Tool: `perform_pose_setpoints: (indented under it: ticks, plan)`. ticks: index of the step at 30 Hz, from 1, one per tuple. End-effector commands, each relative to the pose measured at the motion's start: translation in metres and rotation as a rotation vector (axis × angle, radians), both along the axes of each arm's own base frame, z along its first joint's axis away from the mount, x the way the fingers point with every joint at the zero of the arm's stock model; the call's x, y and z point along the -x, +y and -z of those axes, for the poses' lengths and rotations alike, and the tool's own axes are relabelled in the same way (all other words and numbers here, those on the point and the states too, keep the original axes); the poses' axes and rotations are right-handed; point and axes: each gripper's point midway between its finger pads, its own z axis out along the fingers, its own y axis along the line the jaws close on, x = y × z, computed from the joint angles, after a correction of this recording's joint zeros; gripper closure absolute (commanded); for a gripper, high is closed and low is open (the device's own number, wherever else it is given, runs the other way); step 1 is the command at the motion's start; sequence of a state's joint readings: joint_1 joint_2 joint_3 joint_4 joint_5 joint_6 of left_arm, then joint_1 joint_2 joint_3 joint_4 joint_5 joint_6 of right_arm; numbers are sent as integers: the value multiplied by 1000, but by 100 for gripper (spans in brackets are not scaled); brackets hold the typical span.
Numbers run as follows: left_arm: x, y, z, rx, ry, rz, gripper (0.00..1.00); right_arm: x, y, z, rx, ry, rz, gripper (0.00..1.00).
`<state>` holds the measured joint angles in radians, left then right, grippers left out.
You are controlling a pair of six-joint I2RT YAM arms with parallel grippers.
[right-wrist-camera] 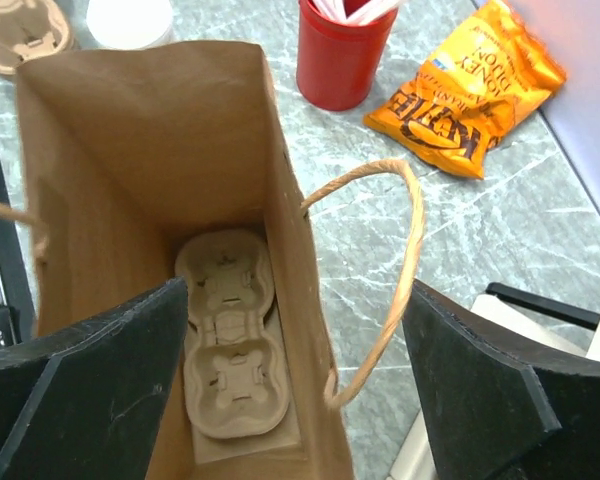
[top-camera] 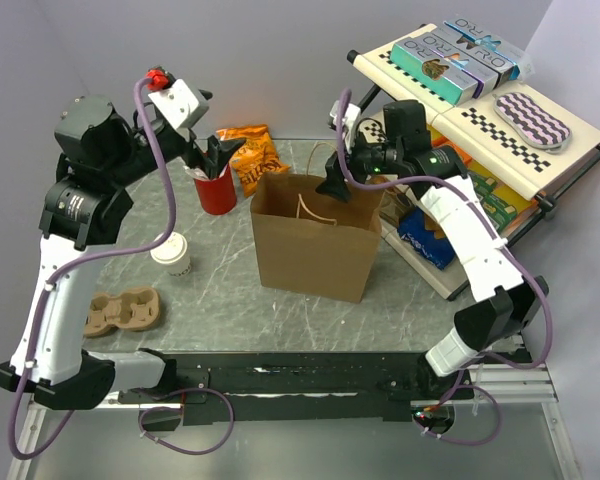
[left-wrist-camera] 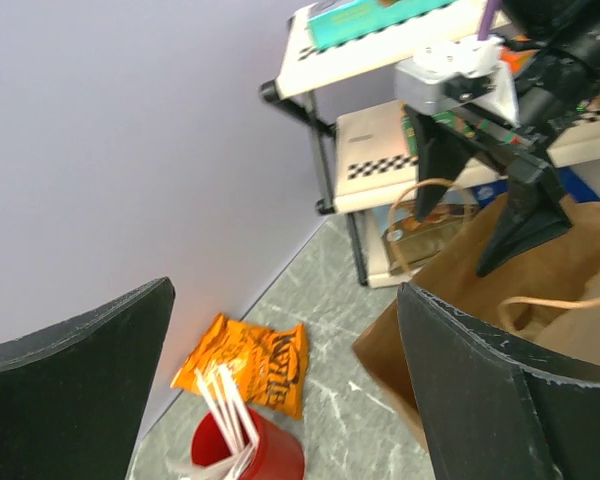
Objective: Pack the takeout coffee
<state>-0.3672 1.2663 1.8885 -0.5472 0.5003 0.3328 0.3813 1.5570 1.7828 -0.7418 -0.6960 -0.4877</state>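
Observation:
The takeout coffee (top-camera: 170, 253), a small white cup with a white lid, stands on the table left of the brown paper bag (top-camera: 315, 235); its lid (right-wrist-camera: 130, 20) shows beyond the bag's far rim. My left gripper (top-camera: 218, 155) hovers open above the red cup, holding nothing (left-wrist-camera: 285, 292). My right gripper (top-camera: 335, 185) hangs open over the bag's back rim, its fingers (right-wrist-camera: 480, 390) straddling the bag's wall and a paper handle (right-wrist-camera: 395, 260) without gripping either. A pulp cup carrier (right-wrist-camera: 230, 330) lies on the bag's floor.
A red cup (top-camera: 216, 190) with white sticks and an orange chip bag (top-camera: 255, 155) sit behind the bag. Another pulp carrier (top-camera: 125, 310) lies at the front left. A shelf rack (top-camera: 480, 120) with boxes stands at the right.

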Motion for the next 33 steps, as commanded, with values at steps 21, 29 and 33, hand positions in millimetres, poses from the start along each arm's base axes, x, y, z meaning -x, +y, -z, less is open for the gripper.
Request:
perform_pose_setpoints:
  ticks: [21,29,33]
  plan:
    - [1,28,15,28,35,-56,1,4,3,26,64,86,-92,72]
    - [-19,41,37,31,81,-160,1,4,5,-3,44,10,-106,100]
    - [-37,59,46,49,90,-291,0,20,12,-24,52,-118,-141,100]
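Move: My right hand hangs open at the paper bag: the far rim by its handle lies about 4 cm below, barely 1 cm back and 2 cm left. From there the orange snack bag is some 17 cm ahead, 15 cm left, lying on the table. My empty left hand is high: the coffee cup stands about 15 cm left, 2 cm back and 46 cm below; the red straw cup 13 cm ahead, 6 left; the bag's middle level, 14 right. I sink my right hand about 4 cm onto the bag's far rim, tipping it slightly, shut the fingers fully to pinch the paper beside the handle, then ease back up 1.5 cm with it held. Meanwhile my left hand, fingers wide open, drops about 6 cm in two stages with a pause between, drifting left and then also forward, over towards the coffee cup and the red straw cup. ##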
